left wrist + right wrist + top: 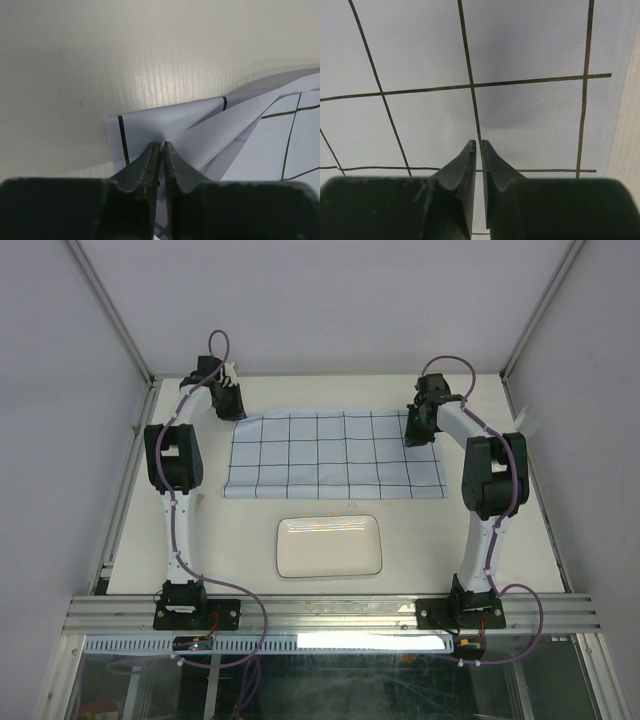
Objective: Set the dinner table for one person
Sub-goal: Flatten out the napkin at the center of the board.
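Note:
A pale-blue cloth (pixel 330 455) with dark grid lines lies spread across the far half of the dinner table (pixel 240 540). My left gripper (pixel 233 410) is at the cloth's far left corner. In the left wrist view it (pixel 162 144) is shut on a raised fold of the cloth (pixel 165 120), and creases run up to its tips. My right gripper (pixel 413 432) is over the far right corner. There the jaws (pixel 478 142) stand shut to a thin slit above flat cloth (pixel 420 60), and no fold shows between them.
A white rectangular plate (pixel 329 546) rests on the table in front of the cloth, between the two arms. Bare tabletop (pixel 100 60) lies beyond the left corner, and a strip of it (pixel 630 150) shows right of the cloth. Aluminium rails (pixel 330 612) edge the near side.

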Tool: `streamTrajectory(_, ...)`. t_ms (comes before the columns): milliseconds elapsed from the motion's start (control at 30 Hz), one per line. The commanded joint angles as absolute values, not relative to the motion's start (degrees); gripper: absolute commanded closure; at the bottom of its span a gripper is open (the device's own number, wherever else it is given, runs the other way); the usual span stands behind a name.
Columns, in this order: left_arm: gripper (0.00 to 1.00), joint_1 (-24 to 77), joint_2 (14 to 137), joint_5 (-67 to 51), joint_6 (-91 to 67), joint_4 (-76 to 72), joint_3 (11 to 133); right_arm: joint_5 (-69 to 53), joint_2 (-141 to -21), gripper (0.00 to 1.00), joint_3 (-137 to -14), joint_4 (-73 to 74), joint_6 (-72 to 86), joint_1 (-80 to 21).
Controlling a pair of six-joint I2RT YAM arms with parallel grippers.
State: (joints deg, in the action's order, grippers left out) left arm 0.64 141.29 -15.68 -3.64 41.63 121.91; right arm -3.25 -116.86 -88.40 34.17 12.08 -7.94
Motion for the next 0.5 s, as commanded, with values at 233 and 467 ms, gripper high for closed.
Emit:
streamTrajectory(233, 0.60, 0.26, 133.30, -11.19, -4.76, 38.94, 126.03, -1.92, -115.09, 0.88, -89.40, 33.16, 11.84, -7.47)
streamTrajectory(467, 0.56, 0.26, 130.33, -8.54, -4.25, 39.11, 129.87, -1.74, -115.49, 0.88, -90.37, 33.65, 11.73, -7.48)
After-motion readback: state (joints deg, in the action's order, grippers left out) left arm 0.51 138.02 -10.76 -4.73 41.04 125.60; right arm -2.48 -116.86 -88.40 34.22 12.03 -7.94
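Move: Right at the left fingertips is the napkin's far left corner, roughly 3 cm to their left, 2 cm ahead and 1 cm below. The raised fold along the far edge centres some 7 cm to the hand's right and 2 cm ahead; the napkin's middle is about 28 cm right and 14 cm back. From the right hand, that corner lies about 50 cm left and 12 cm farther out. Letting go of the napkin's far edge beside its left corner, the left fingers spread from nearly shut to a bit under half open. The hand barely stirs at first, then lifts away with gathering speed, about 5 cm up while easing some 2 cm forward and a little left, the wrist tipping slightly outward. ##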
